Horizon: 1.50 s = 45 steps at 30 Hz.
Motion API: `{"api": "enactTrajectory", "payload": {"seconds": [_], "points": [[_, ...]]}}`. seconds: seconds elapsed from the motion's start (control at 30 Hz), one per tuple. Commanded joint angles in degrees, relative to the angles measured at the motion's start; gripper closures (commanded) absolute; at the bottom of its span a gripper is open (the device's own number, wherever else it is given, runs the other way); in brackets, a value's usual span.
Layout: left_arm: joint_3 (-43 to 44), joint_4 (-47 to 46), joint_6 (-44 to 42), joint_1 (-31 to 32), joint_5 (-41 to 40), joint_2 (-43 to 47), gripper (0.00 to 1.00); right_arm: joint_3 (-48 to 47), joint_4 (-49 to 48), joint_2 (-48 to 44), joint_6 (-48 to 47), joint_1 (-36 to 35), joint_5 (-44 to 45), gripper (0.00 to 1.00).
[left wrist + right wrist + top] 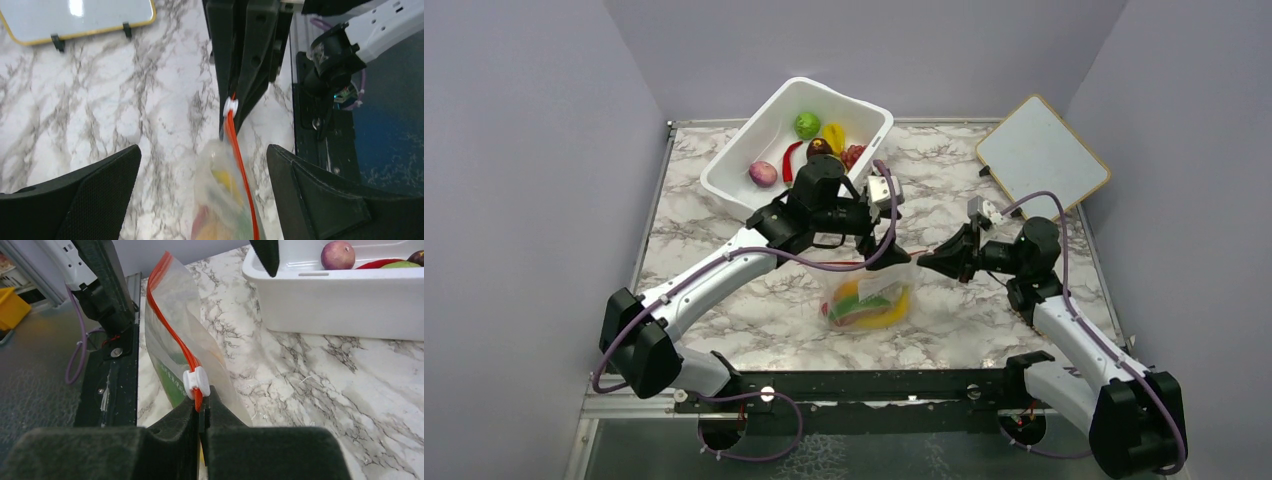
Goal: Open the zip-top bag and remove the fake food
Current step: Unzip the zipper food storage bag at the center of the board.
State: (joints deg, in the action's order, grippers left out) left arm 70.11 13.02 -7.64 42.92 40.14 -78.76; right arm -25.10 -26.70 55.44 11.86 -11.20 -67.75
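The zip-top bag [869, 290] stands upright at the table's near middle, clear, with the fake food [869, 306] in yellow, red and green at its bottom. My right gripper [926, 262] is shut on the orange-red zip strip [170, 325], pinching it just behind the white slider [196, 382], and holds that end of the bag up. My left gripper [202, 150] stands wide open above the bag [220, 200], one finger on each side of the strip [240, 155], touching nothing. A yellow piece [225, 180] shows blurred through the plastic.
A white tub [794, 140] at the back left holds green, yellow, red and purple toy produce. A whiteboard [1041, 150] with a wooden rim lies at the back right. The black mounting rail [874, 385] runs along the near edge, close to the bag.
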Motion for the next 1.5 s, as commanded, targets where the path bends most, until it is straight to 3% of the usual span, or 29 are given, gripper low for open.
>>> {"api": "enactTrajectory", "payload": {"seconds": [0.0,0.1,0.2,0.4,0.6,0.73,0.9,1.47], "points": [[0.5,-16.9,2.8,2.5,3.7,-2.4,0.01,-1.8,6.0,-1.4,-1.1,-0.3,1.0,0.99],[0.7,-20.0,1.7,3.7,4.9,-3.6,0.01,-1.6,6.2,-1.8,-1.2,-0.3,0.9,0.99],[-1.0,-22.7,0.2,4.9,6.1,-4.2,0.08,-1.4,5.5,-1.7,-1.1,-0.3,0.9,0.99],[0.7,-17.3,-0.3,5.3,5.1,-6.7,0.21,-1.4,5.9,-2.1,-1.3,-0.3,0.8,0.99],[1.1,-15.6,0.9,5.8,4.5,-8.5,0.47,-1.1,6.7,-3.0,-2.0,-0.3,1.1,0.99],[1.2,-14.5,0.4,5.9,4.4,-8.9,0.53,-1.1,7.6,-3.6,-3.0,-0.3,1.3,0.99],[1.6,-13.0,-0.9,6.0,4.4,-8.8,0.70,-1.2,8.5,-3.8,-3.5,-0.3,2.0,0.99],[4.3,-7.9,-1.7,6.2,8.3,-11.5,0.80,-1.7,9.5,-3.7,-4.5,-0.3,1.8,0.99]]}}
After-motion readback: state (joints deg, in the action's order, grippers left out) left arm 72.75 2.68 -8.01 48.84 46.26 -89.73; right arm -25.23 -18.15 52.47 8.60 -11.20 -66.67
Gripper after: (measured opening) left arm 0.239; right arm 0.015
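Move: The white slider of the zipper food storage bag lies about 7 cm to the left hand's right, 2 cm back and 3 cm below its open fingers. The red zip track has its middle some 5 cm to that hand's left, 3 cm back and 4 cm lower; the fake food sits in the bag roughly 9 cm back, 4 cm left and 20 cm below. From the right hand, which already pinches the zip's end, the slider is about 2 cm to the left, level with the fingertips. The slider is what the left hand goes for: it moves about 6 cm to its right, rising a little first and then sinking about 4.5 cm towards the slider, easing slightly back and turning some 10 degrees clockwise. Its wide-open fingers close to about a quarter, one on each side of the slider, and pinch it against nothing but each other while the shut right hand keeps its hold on the zip's end. ##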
